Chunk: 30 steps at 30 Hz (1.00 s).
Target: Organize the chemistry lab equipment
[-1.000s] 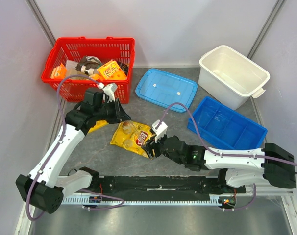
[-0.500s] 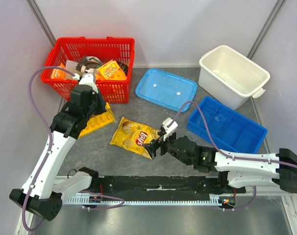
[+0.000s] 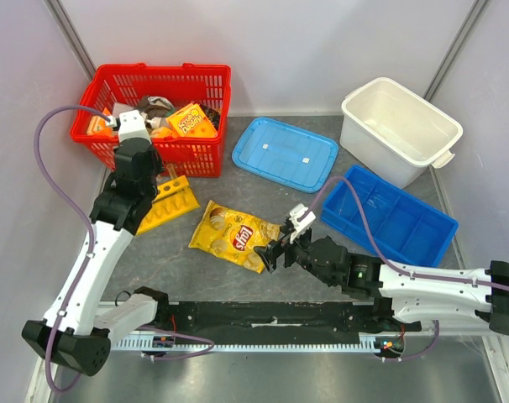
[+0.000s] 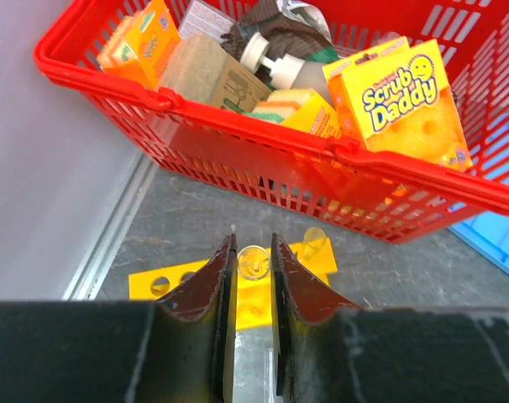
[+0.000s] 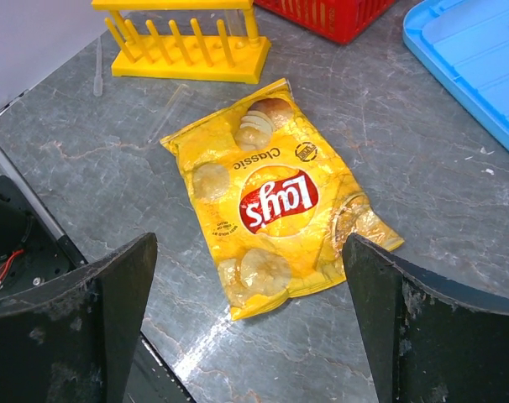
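Observation:
My left gripper (image 4: 253, 252) is shut on a clear test tube (image 4: 254, 261), held upright just above the yellow test tube rack (image 4: 172, 282). A second clear tube (image 4: 315, 241) stands in the rack to the right. From above, the left gripper (image 3: 145, 185) hangs over the rack (image 3: 175, 201), in front of the red basket. My right gripper (image 5: 248, 252) is wide open and holds nothing, well above the near end of the yellow Lay's chip bag (image 5: 275, 197). In the top view the right gripper (image 3: 271, 252) sits at the bag's (image 3: 231, 235) right corner.
The red basket (image 3: 158, 71) at the back left holds sponges, boxes and a pump bottle. A blue lid (image 3: 284, 154) lies mid-table. A white tub (image 3: 399, 126) and a blue divided tray (image 3: 389, 217) stand on the right. The rack (image 5: 183, 42) is beyond the bag.
My left arm swung left and back with the tube, ending over the rack. My right gripper opened fully, let go of the tube and drew back to the right.

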Available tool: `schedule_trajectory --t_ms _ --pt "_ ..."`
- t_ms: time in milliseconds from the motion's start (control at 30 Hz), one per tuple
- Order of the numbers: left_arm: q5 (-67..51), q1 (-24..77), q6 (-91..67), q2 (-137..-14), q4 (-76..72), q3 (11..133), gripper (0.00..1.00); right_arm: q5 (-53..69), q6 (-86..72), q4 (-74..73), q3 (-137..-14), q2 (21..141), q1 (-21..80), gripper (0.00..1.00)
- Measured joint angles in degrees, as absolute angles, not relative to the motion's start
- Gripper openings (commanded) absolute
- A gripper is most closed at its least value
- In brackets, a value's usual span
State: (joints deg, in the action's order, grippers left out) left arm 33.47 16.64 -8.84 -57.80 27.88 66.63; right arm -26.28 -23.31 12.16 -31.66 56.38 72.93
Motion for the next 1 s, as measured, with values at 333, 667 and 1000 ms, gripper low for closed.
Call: schedule_trajectory --t_ms 333,667,1000 --pt "34.44 15.25 -5.8 -64.23 22.59 65.1 0.13 -27.53 -21.78 11.97 -31.62 55.48 72.93 0.98" --pt "33.78 14.81 -5.48 -65.52 20.14 62.7 0.14 -28.42 -20.6 11.97 -31.62 55.42 72.93 0.98" --pt "31.99 13.56 -5.5 -67.59 19.42 61.93 0.14 -28.84 -19.9 11.97 -31.62 55.07 72.93 0.98"
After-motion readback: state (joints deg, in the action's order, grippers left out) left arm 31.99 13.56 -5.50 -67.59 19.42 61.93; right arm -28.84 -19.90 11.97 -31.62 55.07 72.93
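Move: The yellow test-tube rack, where the tube held in the left gripper is to go, has its middle about 5 cm ahead of the left hand, 3 cm to its left and some 28 cm below. The red basket stands roughly 23 cm ahead, 4 cm left and 22 cm below. The chip bag lies about 9 cm back, 20 cm right and 31 cm below. From the right hand the rack is about 21 cm ahead, 33 cm left and 16 cm below. Lower the left gripper about 6 cm towards the yellow rack while easing it some 4 cm forward, most of that forward reach early and mainly downward afterwards. Tip the fingers slightly further down, by roughly 5 to 10 degrees, and keep the same grip on the test tube, staying on the near side of the red basket. ##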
